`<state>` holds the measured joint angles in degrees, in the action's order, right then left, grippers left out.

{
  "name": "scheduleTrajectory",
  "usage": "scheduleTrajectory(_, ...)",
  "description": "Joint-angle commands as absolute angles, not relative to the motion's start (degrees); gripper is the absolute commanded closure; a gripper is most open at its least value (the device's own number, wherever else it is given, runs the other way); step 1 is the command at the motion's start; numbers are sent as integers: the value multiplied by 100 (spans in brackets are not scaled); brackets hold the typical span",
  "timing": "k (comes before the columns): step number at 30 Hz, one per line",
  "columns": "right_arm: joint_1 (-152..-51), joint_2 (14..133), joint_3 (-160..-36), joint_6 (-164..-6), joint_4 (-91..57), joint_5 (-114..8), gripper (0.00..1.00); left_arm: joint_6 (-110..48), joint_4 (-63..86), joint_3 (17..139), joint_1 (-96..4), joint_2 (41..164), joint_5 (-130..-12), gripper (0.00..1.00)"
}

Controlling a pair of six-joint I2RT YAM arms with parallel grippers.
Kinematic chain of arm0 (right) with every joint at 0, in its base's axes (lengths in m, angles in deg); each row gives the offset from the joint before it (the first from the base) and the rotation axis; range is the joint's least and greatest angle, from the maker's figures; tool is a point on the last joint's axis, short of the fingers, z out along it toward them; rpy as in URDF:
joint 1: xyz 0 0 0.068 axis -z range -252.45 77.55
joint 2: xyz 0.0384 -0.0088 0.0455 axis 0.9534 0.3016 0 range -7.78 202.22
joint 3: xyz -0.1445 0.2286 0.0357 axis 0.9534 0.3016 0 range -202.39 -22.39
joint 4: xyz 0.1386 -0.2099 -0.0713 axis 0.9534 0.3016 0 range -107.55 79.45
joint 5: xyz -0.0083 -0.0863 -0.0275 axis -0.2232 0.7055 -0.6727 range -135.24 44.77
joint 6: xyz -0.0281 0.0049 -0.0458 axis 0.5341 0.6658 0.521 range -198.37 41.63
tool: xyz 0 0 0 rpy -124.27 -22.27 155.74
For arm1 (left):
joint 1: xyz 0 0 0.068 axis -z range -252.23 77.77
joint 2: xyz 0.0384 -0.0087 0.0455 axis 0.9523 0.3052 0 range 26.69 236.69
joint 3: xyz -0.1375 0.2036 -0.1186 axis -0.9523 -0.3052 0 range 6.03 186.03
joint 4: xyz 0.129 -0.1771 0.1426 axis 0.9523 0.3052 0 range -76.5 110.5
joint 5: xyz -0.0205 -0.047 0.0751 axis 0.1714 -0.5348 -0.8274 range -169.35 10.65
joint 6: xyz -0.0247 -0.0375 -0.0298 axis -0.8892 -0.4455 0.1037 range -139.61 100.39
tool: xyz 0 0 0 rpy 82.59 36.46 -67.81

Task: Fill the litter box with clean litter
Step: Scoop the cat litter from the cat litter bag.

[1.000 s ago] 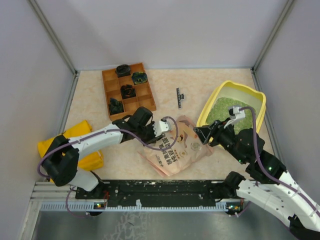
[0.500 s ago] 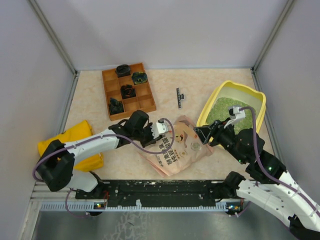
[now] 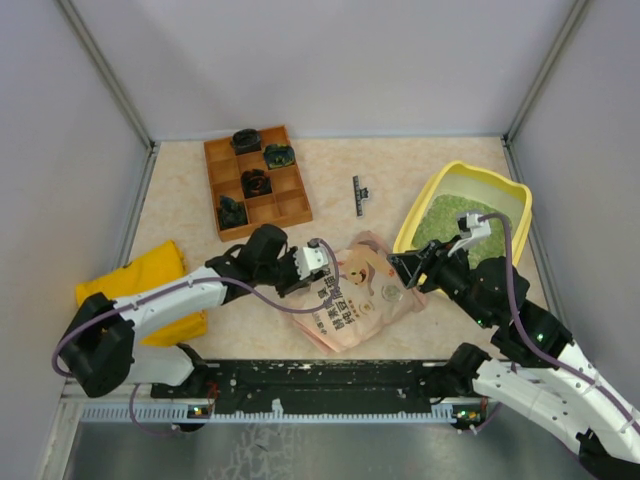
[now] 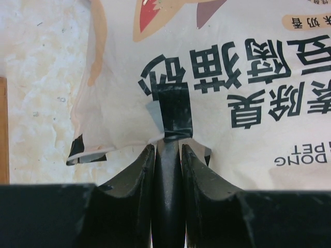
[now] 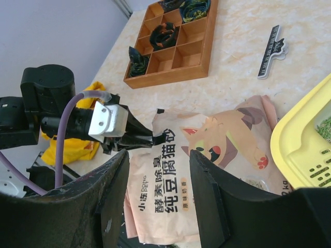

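The yellow litter box (image 3: 507, 186) stands at the right, its near-left corner raised, with green clean litter (image 3: 450, 215) inside. Its rim (image 5: 295, 147) and a bit of the litter (image 5: 325, 126) show in the right wrist view. A pink printed pouch (image 3: 355, 295) lies flat in front of the middle. My left gripper (image 3: 330, 268) is shut on a dark rod-like tool, its black tip (image 4: 173, 111) at the pouch's left edge; the fingers (image 4: 137, 170) pinch it. My right gripper (image 3: 405, 270) hangs open above the pouch's right end, beside the box's corner, nothing between its fingers (image 5: 116, 175).
A brown wooden compartment tray (image 3: 290, 208) with several dark items sits at the back left. A black clip (image 3: 360, 194) lies between it and the box. A yellow cloth bag (image 3: 150, 290) lies at the near left, under my left arm. Walls close three sides.
My left arm has drawn a little to the left and nearer, still holding the dark tool at the pouch's edge. The right arm and litter box have not moved.
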<state>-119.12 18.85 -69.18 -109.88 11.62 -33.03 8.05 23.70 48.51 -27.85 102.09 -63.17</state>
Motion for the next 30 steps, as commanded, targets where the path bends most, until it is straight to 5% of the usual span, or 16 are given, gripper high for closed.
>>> scheduleTrajectory(1,-11878,1826,-6915,-10941,975,-3245,50,792,2098,4788,-2912,9865,-6122,100)
scheduleTrajectory(30,-11877,1797,-6802,-11191,972,-3342,50,1620,3508,4312,-3939,8201,-5882,100)
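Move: The left gripper still holds the scoop by its handle, with the bowl inside the cat litter bag; the bag mouth lies only about 3 cm to its right, 1 cm ahead and slightly below. The bag's middle is some 7 cm to the gripper's right and 3 cm back. On the table, the wooden tray sits roughly 19 cm ahead and 11 cm left, the clip 17 cm ahead and 10 cm right. From the right gripper the bag mouth is about 11 cm left, 6 cm ahead and 22 cm below. Draw the left gripper about 7 cm to the left and lift it some 3 cm, backing the scoop out through the bag mouth, away from the bag's body. Do most of the lifting early and let the leftward pull quicken towards the end. Keep the fingers shut on the handle and the scoop's tilt almost unchanged. ##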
